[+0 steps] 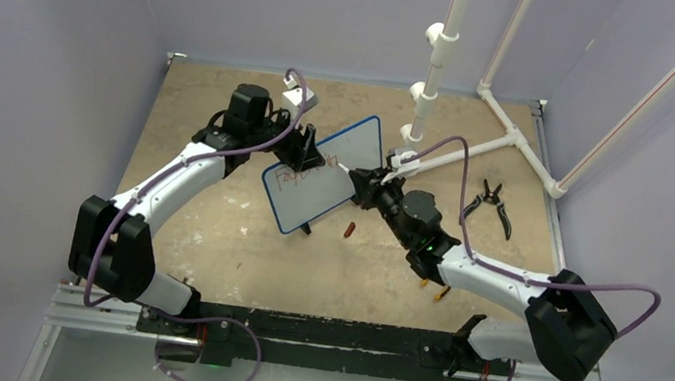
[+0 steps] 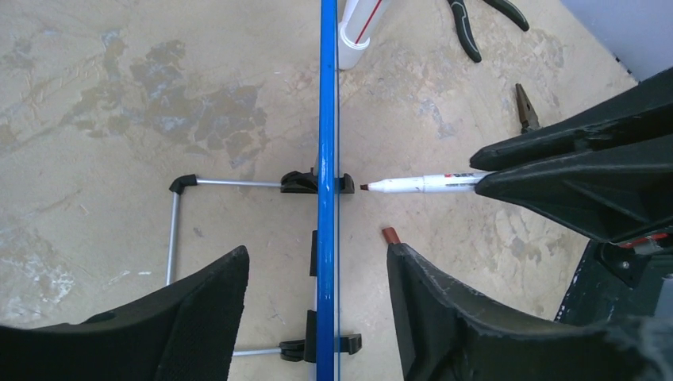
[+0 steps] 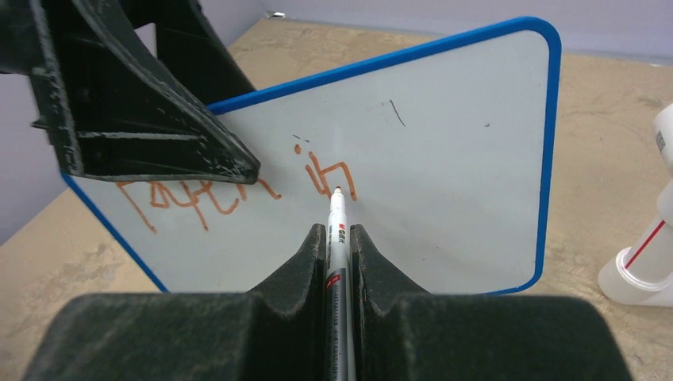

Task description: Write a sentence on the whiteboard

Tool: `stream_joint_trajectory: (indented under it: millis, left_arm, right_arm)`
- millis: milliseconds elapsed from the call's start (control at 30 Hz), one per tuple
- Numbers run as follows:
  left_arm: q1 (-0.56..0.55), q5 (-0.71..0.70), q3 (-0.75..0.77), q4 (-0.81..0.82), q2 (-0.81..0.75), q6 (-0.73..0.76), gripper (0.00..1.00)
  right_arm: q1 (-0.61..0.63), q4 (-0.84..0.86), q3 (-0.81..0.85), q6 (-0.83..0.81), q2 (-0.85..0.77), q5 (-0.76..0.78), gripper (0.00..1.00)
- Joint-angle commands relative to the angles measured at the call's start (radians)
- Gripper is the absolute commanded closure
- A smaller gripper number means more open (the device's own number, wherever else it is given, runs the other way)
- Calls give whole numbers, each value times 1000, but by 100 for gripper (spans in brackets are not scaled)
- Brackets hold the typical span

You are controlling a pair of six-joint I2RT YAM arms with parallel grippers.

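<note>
The whiteboard (image 1: 323,194) stands tilted on its black feet mid-table, its blue rim seen edge-on in the left wrist view (image 2: 326,119). Red writing, the sentence (image 3: 198,194), reads roughly "Faith in" on one line (image 1: 301,178). My left gripper (image 2: 316,252) is open and straddles the board's top edge, with a gap on each side (image 1: 304,152). My right gripper (image 3: 339,230) is shut on a white marker (image 3: 337,214). The marker's tip (image 2: 367,187) sits at the board's face, in front of the "n" of "in", a sliver off it in the left wrist view.
A red marker cap (image 1: 348,229) lies on the table below the board (image 2: 390,235). Black pliers (image 1: 492,205) lie to the right. A white PVC pipe frame (image 1: 436,67) stands behind the board, close to its right edge (image 3: 647,262).
</note>
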Motion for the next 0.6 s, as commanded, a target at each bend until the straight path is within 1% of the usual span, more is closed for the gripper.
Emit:
stream_joint_trajectory:
  millis: [0, 33, 67, 267, 367, 467, 567]
  left_arm:
    - [-4, -19, 17, 41, 10, -39, 31]
    - [-3, -23, 25, 39, 12, -41, 27]
    - [-3, -27, 36, 35, 18, -43, 26]
    - [-3, -20, 135, 6, 83, -46, 21]
    - [-4, -2, 173, 8, 119, -45, 20]
    - [-4, 18, 200, 7, 157, -45, 19]
    - [-7, 10, 208, 15, 185, -45, 18]
  right_arm:
    - [-27, -115, 70, -10, -81, -61, 100]
    - [-40, -150, 81, 8, -93, -82, 100]
    - [-53, -180, 89, 23, -106, -97, 100]
    - [-101, -281, 112, 61, -158, -135, 100]
    - [-159, -255, 74, 79, -183, -182, 100]
    - [-222, -193, 24, 109, -195, -257, 100]
    - [-243, -120, -18, 140, -181, -297, 100]
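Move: The blank part of the whiteboard right of "in" lies roughly 8 cm ahead of the right hand, about 1 cm left and 2 cm lower; the letters "in" are some 6 cm ahead, 5 cm left, 2 cm lower. The red cap lies about 3 cm ahead, 20 cm down. From the left hand, astride the upper edge, the whiteboard's middle is about 3 cm right, 1 cm ahead, 6 cm lower, and the marker tip 5 cm right, level. Right hand carries the marker 5 cm right, 3 up, past "in"; left fingers widen, moving 4 cm forward. ##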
